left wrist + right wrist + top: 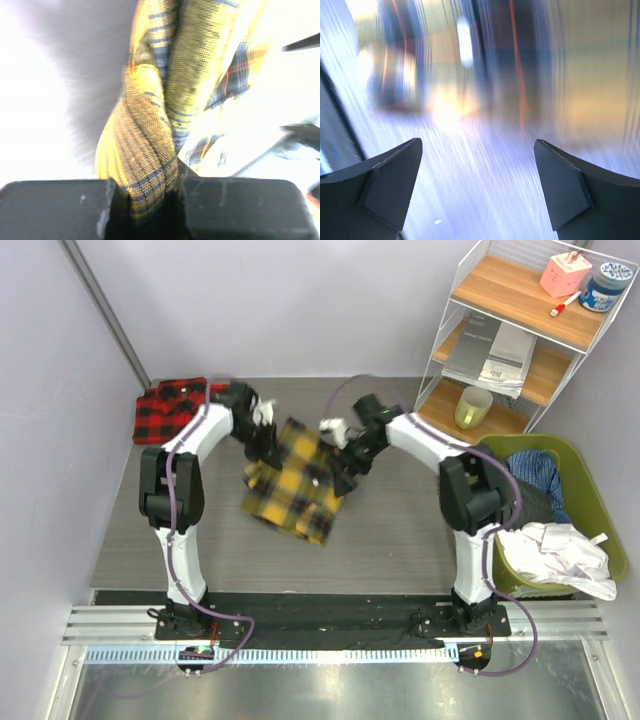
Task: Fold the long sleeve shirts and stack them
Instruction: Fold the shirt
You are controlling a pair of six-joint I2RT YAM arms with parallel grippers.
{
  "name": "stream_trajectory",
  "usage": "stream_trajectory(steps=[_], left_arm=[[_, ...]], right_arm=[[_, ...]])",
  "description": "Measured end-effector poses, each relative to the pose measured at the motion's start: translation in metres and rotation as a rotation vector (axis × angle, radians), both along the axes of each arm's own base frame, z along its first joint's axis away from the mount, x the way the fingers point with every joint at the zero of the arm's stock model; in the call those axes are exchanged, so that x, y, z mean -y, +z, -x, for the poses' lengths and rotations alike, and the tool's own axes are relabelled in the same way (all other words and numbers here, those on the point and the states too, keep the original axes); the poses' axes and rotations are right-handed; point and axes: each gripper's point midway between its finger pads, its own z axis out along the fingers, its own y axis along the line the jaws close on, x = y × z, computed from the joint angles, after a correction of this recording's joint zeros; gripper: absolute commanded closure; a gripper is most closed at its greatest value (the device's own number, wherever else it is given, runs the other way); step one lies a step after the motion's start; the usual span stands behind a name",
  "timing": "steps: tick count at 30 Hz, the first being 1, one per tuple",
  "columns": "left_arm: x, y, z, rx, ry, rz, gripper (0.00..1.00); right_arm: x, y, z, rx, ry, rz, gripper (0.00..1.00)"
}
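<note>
The yellow-and-black long sleeve shirt [293,488] is partly folded and bunched at the middle of the table, lifted at its upper left edge. My left gripper [268,447] is shut on a thick fold of this yellow shirt [150,145], and the cloth is pinched between its fingers [60,210]. At the shirt's upper right edge my right gripper [346,474] stands open. In the blurred right wrist view nothing lies between its fingertips [395,185]. The red-and-black shirt [176,408] lies folded at the back left of the table.
A green basket [598,506] holding several crumpled clothes stands at the right edge. Behind it a white wire shelf [520,335] carries a green cup [472,406], papers and small items. Grey walls close off the left and back.
</note>
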Motion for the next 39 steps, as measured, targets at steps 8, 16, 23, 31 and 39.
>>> stream_trajectory(steps=[8, 16, 23, 31, 39], left_arm=[[-0.060, 0.156, -0.082, 0.601, -0.137, -0.573, 1.00], [-0.027, 0.072, -0.017, 0.593, -0.647, -1.034, 1.00], [-0.021, -0.057, 0.041, 0.308, -0.803, -1.141, 1.00], [0.032, -0.052, 0.057, 0.295, -0.640, -0.917, 0.23], [0.098, 0.009, 0.091, 0.231, -0.648, -0.467, 0.18]], right_arm=[[0.086, 0.062, -0.024, -0.073, -0.416, -0.126, 0.00], [0.087, 0.056, -0.013, -0.199, -0.486, -0.164, 0.00], [0.088, 0.047, -0.004, -0.249, -0.504, -0.162, 0.00], [0.091, 0.040, 0.003, -0.280, -0.509, -0.155, 0.00], [0.100, 0.042, 0.006, -0.305, -0.521, -0.155, 0.00]])
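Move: The left hand already pinches the yellow plaid shirt near its far left edge; the shirt's middle lies about 6 cm back, 6 cm to the right and 5 cm below, with the table spot it will be set on some 5 cm back, 2 cm right and 6 cm below. The red folded shirt is roughly 11 cm ahead and 20 cm left. From the open, empty right hand, the yellow shirt's middle lies about 12 cm left, 3 cm back and 5 cm below. Still gripping the shirt, the left hand swings it up about 16 cm, forward and left, then sweeps down and back past its start to table level, rolling some 60 degrees until its fingers slant leftward, before easing right, opening wide and lifting away rightward with the roll partly undone. The open right hand withdraws rightward and slightly up, turning clockwise. ##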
